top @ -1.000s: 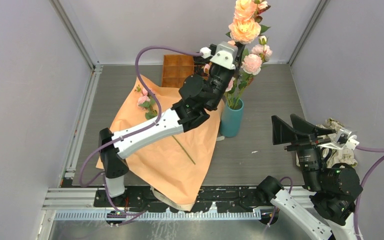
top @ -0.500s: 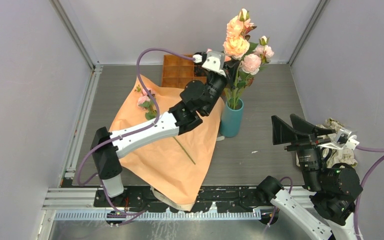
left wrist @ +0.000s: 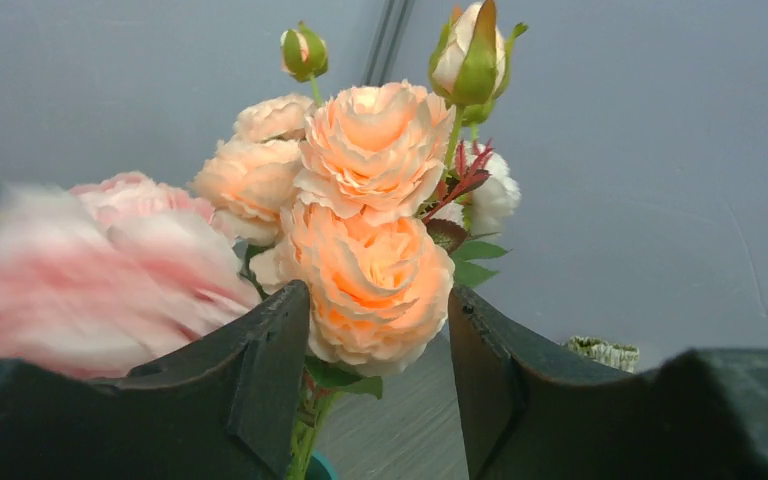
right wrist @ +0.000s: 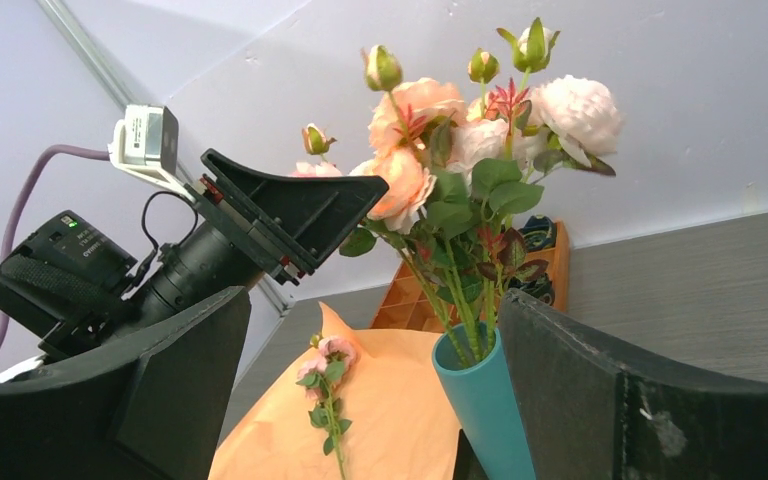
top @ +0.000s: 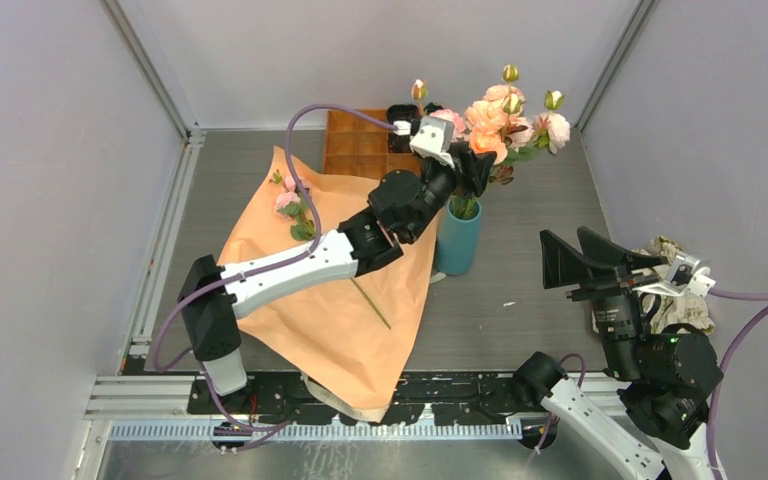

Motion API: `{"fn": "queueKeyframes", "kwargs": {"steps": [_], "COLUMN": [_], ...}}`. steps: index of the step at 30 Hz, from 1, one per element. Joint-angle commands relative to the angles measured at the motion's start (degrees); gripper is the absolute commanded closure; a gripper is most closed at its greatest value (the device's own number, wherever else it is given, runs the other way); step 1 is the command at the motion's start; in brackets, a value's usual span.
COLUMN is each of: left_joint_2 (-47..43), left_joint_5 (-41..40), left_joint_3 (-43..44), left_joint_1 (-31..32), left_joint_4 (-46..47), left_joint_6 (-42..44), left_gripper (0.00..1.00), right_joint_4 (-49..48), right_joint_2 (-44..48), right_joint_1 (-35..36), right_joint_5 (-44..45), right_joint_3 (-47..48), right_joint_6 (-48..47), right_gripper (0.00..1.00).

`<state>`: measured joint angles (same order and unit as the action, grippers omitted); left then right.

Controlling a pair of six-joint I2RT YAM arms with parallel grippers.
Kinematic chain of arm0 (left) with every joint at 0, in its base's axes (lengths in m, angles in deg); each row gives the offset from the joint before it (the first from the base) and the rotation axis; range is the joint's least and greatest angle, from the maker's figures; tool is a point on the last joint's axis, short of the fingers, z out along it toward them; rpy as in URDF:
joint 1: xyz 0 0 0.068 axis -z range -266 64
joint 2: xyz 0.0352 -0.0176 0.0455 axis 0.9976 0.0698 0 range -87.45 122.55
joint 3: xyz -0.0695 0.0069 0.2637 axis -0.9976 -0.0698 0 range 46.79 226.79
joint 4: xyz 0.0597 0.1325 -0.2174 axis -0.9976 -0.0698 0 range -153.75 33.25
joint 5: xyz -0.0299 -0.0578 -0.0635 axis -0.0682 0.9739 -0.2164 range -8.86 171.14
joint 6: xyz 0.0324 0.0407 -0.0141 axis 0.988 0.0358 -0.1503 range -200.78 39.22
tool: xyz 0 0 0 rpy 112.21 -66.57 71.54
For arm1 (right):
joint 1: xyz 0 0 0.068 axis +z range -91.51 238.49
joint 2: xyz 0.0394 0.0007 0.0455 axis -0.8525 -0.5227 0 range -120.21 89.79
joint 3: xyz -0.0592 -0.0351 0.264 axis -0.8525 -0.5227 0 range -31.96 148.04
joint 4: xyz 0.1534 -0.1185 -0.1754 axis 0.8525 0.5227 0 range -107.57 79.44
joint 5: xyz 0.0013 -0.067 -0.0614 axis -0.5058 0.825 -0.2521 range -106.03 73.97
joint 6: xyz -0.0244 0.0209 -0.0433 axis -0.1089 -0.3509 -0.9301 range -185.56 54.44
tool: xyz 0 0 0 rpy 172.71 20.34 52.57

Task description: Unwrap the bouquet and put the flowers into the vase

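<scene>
The flowers (top: 500, 115) stand with their stems in the teal vase (top: 458, 240) at mid-table. My left gripper (top: 468, 168) is well above the vase rim, partly open, up among the flower heads. In the left wrist view a peach rose of the flowers (left wrist: 370, 200) fills the gap of the gripper (left wrist: 378, 300). The bouquet's peach-orange paper (top: 330, 290) lies spread flat, with one small pink stem (top: 295, 205) on it. My right gripper (top: 578, 262) hangs open and empty at the right; its view shows the vase (right wrist: 485, 410) and the flowers (right wrist: 460, 140) past the gripper (right wrist: 372, 300).
An orange compartmented tray (top: 355, 140) sits at the back behind the paper. A crumpled floral cloth (top: 675, 300) lies at the right edge by the right arm. White walls enclose the table on three sides.
The left gripper came down with the flowers, their stems sank into the vase, and its jaws opened off them. The right arm stayed put.
</scene>
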<state>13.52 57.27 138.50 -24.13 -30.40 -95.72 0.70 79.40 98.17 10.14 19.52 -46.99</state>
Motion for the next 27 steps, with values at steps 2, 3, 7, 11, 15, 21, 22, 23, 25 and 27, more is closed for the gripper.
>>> {"fn": "queueKeyframes", "kwargs": {"steps": [2,3,7,11,15,21,22,23,25,27], "left_joint_2": [-6.29,-7.08,-10.88,-15.93,-21.8,-33.07,-34.77,-36.65,-40.13,-43.53], "left_joint_5": [-0.81,-1.21,-2.36,-3.08,-4.7,-9.77,-11.1,-12.51,-16.53,-20.93], "left_joint_3": [-1.04,-1.23,-3.1,-6.12,-10.12,-18.52,-19.58,-20.63,-22.44,-24.26], "left_joint_1": [0.89,1.24,2.56,4.44,6.58,9.15,9.58,9.99,10.58,10.82], "left_joint_4": [-1.79,-2.46,-3.31,-3.24,-2.89,-4.9,-6.28,-8.05,-11.94,-16.12], "left_joint_6": [-1.77,-1.64,-0.95,0.2,2.26,2.48,2.34,2.06,1.29,0.7], "left_gripper": [0.45,0.45,0.45,0.45,0.46,0.48,0.48,0.48,0.5,0.51], "right_joint_4": [-2.43,-2.4,-2.61,-2.65,-2.93,-2.5,-2.34,-2.05,-1.98,-2.67], "right_joint_2": [-1.1,-1.23,-1.87,-2.8,-3.62,-6.75,-7.83,-9.13,-12.65,-16.26], "right_joint_1": [0.01,0.11,-0.04,0.08,0.03,0.03,0.0,0.03,0.03,-0.01], "right_joint_5": [-0.82,-0.9,-1.63,-2.2,-2.93,-6.01,-7.2,-7.98,-9.85,-12.28], "right_joint_3": [0.03,0.02,0.02,0.19,0.44,1.88,2.46,3.2,5.07,7.3], "right_joint_6": [0.89,0.97,1.44,2.03,2.71,2.97,2.86,2.65,2.36,2.09], "right_gripper": [0.0,0.0,0.0,0.01,0.01,0.0,0.01,0.0,0.01,0.0]}}
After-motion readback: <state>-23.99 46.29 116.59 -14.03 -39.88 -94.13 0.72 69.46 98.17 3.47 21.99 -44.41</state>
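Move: Just ahead of the half-open left hand, about 6 cm out and some 30 cm below, stands the vase with the flowers already in it. The last flower lies on the orange paper, roughly 26 cm to the left hand's left, 6 cm farther out and 41 cm below; the compartment tray is some 31 cm ahead and 14 cm left. From the open right hand, that flower lies about 20 cm ahead and 36 cm left, the vase 20 cm ahead and 10 cm left. Backing off from the vase and the blooms, the empty left hand dips slightly, then sweeps about 15 cm left and 12 cm back while climbing some 6 cm, fingers staying half open, ending high over the paper. The right hand, wide open, waits, then starts left about 5 cm and a little forward towards the last flower, its wrist beginning to tip down and turn counter-clockwise. ##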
